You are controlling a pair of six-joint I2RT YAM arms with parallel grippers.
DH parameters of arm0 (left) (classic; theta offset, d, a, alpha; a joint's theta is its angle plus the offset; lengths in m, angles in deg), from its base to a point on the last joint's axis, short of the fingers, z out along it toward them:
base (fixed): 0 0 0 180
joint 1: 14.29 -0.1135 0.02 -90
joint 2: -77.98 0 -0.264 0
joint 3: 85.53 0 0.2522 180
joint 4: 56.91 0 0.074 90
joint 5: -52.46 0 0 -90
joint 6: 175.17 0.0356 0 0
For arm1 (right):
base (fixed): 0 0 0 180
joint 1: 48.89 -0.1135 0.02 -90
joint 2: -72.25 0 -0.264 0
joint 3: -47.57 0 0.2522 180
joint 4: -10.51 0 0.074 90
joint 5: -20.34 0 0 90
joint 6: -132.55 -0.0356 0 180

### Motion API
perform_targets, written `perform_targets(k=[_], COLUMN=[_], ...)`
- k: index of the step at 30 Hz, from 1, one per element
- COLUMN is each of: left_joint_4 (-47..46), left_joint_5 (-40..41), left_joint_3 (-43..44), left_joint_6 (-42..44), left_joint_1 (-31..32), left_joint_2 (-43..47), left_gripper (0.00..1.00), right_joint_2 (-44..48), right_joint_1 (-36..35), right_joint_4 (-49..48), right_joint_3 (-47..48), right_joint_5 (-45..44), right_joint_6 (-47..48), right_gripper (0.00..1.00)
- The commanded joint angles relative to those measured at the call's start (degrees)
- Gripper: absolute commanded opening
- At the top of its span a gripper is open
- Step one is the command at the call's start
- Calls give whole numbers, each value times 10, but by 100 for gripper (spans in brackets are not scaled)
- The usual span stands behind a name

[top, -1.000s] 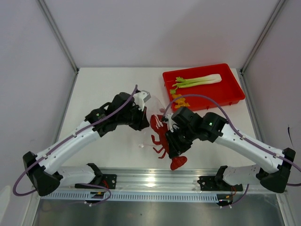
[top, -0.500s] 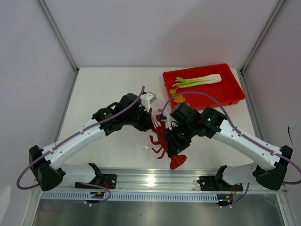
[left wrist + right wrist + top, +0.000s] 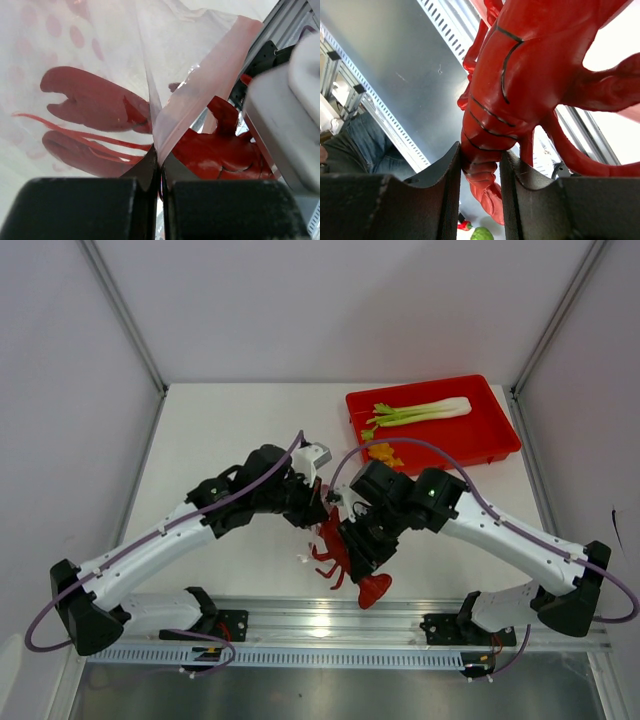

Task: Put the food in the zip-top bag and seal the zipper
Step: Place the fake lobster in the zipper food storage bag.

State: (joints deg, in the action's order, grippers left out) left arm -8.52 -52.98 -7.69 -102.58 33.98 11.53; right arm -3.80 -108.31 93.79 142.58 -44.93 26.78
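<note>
My right gripper [image 3: 357, 552] [image 3: 480, 161] is shut on the tail of the dark red spiky lobster-shaped food [image 3: 333, 545] [image 3: 520, 75], held above the table's near middle. My left gripper [image 3: 322, 508] [image 3: 160, 164] is shut on the pinkish zipper rim [image 3: 212, 82] of the clear zip-top bag [image 3: 100, 55], holding it up right beside the lobster's head. In the left wrist view the lobster's claws [image 3: 90, 100] show through the plastic while its body [image 3: 220, 150] lies outside the rim. The green-and-white stalk [image 3: 420, 412] and the yellow-orange pieces [image 3: 382, 453] lie in the red tray [image 3: 500, 435].
The red tray stands at the back right of the white table. An aluminium rail [image 3: 320, 615] with both arm bases runs along the near edge. Low in the right wrist view, a small red pepper [image 3: 466, 226] and a green item [image 3: 483, 234] show.
The left gripper carried the bag rim to the right, against the lobster. The right gripper rose a little with the lobster, whose claws now show behind the plastic.
</note>
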Motion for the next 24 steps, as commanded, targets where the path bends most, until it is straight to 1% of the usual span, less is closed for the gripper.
perform_targets(k=[1,6,9,13,17,20,21,22,24], left_joint_4=[-18,-20,-27,-34,-40,-40,-38,-37,-37], left_joint_5=[-25,-30,-26,-5,5,33,45,75,99], left_joint_3=[-16,-34,-47,-58,-62,-60,-60,-59,-55], left_joint_6=[11,7,4,4,3,4,1,-2,-6], left_joint_1=[5,9,13,15,19,24,24,24,24], left_joint_2=[20,27,31,34,36,36,34,34,33], left_gripper=[1,1,1,1,1,1,1,1,1], right_joint_2=[-7,-3,6,22,24,26,28,30,36], right_joint_1=[17,78,109,121,127,124,121,120,114], right_joint_4=[-25,-34,-25,-3,-4,-6,-4,-2,7], right_joint_3=[39,44,44,44,37,30,27,24,15], right_joint_5=[-14,-16,5,23,46,79,82,84,84], right_joint_6=[8,-5,-4,4,0,1,1,1,2], right_gripper=[0,0,0,0,0,0,0,0,0])
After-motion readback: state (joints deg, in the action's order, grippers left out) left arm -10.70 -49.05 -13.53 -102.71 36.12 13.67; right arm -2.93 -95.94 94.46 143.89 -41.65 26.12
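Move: My right hand still grips the lobster by the tail end; its body is about 5 cm ahead and 3 cm left of that hand, with the claw tips already in the bag. The bag mouth lies about 8 cm ahead and 5 cm left of my right hand, slightly lower. From my left hand, which pinches the rim, the mouth is some 4 cm back, 3 cm right and 3 cm down. I push the lobster forward into the bag mouth with my right hand, about 5 cm, swinging the wrist some 10 degrees clockwise, then ease up a little and back barely a centimetre with the tail still gripped. My left hand keeps the rim pinched shut between its fingertips and sinks about 3 cm, drawing back slightly. ##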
